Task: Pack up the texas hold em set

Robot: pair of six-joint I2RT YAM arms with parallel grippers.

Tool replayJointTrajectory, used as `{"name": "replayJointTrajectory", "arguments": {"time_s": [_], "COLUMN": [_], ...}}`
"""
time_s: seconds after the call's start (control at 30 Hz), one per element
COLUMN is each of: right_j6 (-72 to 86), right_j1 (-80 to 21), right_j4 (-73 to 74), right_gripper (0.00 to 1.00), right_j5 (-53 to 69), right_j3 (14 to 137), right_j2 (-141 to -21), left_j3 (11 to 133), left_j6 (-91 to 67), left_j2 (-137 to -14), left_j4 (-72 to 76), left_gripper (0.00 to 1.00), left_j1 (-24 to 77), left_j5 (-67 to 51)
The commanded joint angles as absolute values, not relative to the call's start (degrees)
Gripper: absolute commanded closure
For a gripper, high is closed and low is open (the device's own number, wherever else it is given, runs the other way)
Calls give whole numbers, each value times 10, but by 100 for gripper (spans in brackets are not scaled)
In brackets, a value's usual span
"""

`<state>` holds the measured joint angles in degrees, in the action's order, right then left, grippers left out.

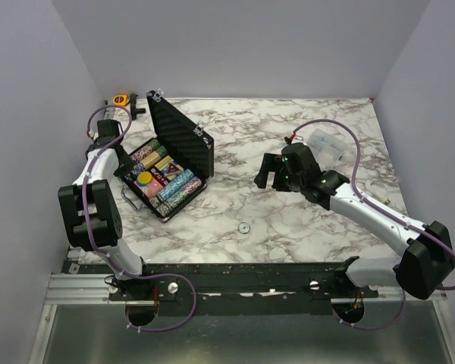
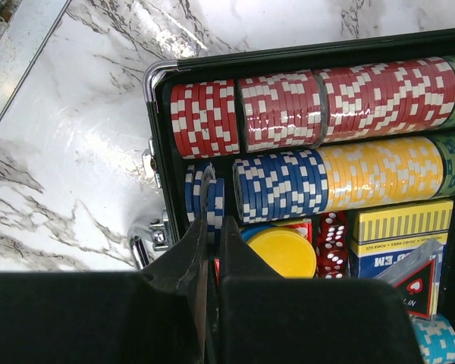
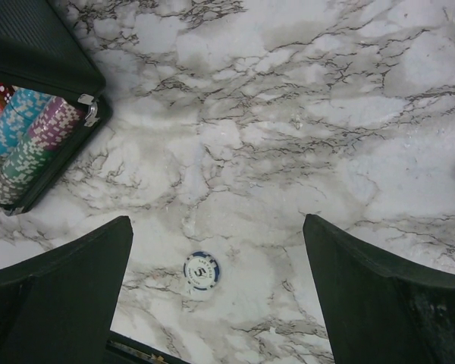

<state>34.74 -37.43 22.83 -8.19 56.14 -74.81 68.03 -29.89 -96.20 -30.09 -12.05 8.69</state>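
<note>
The texas hold em set's black case (image 1: 180,136) lies open at the table's left, its lid standing up behind. Rows of red, blue and yellow chips (image 2: 349,174) fill the tray, with a yellow disc (image 2: 288,250), red dice (image 2: 332,243) and a card deck (image 2: 398,235) below them. My left gripper (image 2: 212,221) hangs over the tray's left end (image 1: 130,165), shut on a blue chip (image 2: 214,199) held on edge beside the short blue stack. My right gripper (image 3: 216,224) stands open above the bare table (image 1: 277,173). A loose white chip with a blue rim (image 3: 201,271) (image 1: 244,226) lies flat below it, touched by neither finger.
A clear plastic box (image 1: 326,144) lies at the back right behind the right arm. An orange tape roll (image 1: 121,99) sits in the far left corner. The case's corner with teal and purple chips (image 3: 23,136) shows left of the right gripper. Grey walls close the table on three sides.
</note>
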Motion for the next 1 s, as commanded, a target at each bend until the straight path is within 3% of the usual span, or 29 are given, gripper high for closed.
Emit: {"name": "replayJointTrajectory", "arguments": {"time_s": [0.0,0.27,0.47,0.8,0.83,0.97], "right_j6": [357,365,368,412,411,401], "right_j1": [-375,-375,-375,-375,-375,-375], "right_j4": [200,195,183,198,202,249], "right_gripper": [4,4,4,6,1,0], "right_j5": [-78,-67,-57,-24,-20,-54], "right_j3": [541,539,527,520,518,531], "right_j2": [-734,-740,-727,-729,-728,-738], "left_j3": [699,714,720,720,719,713], "left_j6": [-306,-312,-314,-316,-318,-331], "left_j2": [-973,-991,-1003,-996,-993,-965], "left_j4": [-292,-304,-306,-299,-299,-294], "left_gripper": [100,96,75,68,68,66], "left_j1": [-126,-137,-140,-140,-140,-140], "left_j5": [61,41,16,-21,-26,-43]}}
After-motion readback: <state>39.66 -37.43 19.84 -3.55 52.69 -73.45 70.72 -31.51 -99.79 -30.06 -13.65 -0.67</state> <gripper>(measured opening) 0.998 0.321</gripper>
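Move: The left hand, still pinching a blue-edged chip, is almost at its place: the gap at the near end of the blue row lies about 1 cm ahead and 2 cm below. From this hand, the near red chips stand some 4 cm ahead and 2 cm left, and the yellow disc about 4 cm right, level ahead, 3 cm below. From the right hand, the last loose chip is roughly 9 cm back, 5 left, 12 below; the gap is 8 ahead, 40 left, 10 below. The left fingertips let go of the blue-edged chip in the gap at the near end of the blue row, opening to about a third while the hand eases some 1.5 cm forward and slightly down, then about as far right, its left side rolling down nearly 10 degrees. The right hand, staying wide open, drifts about 2 cm back and left towards the loose chip. ##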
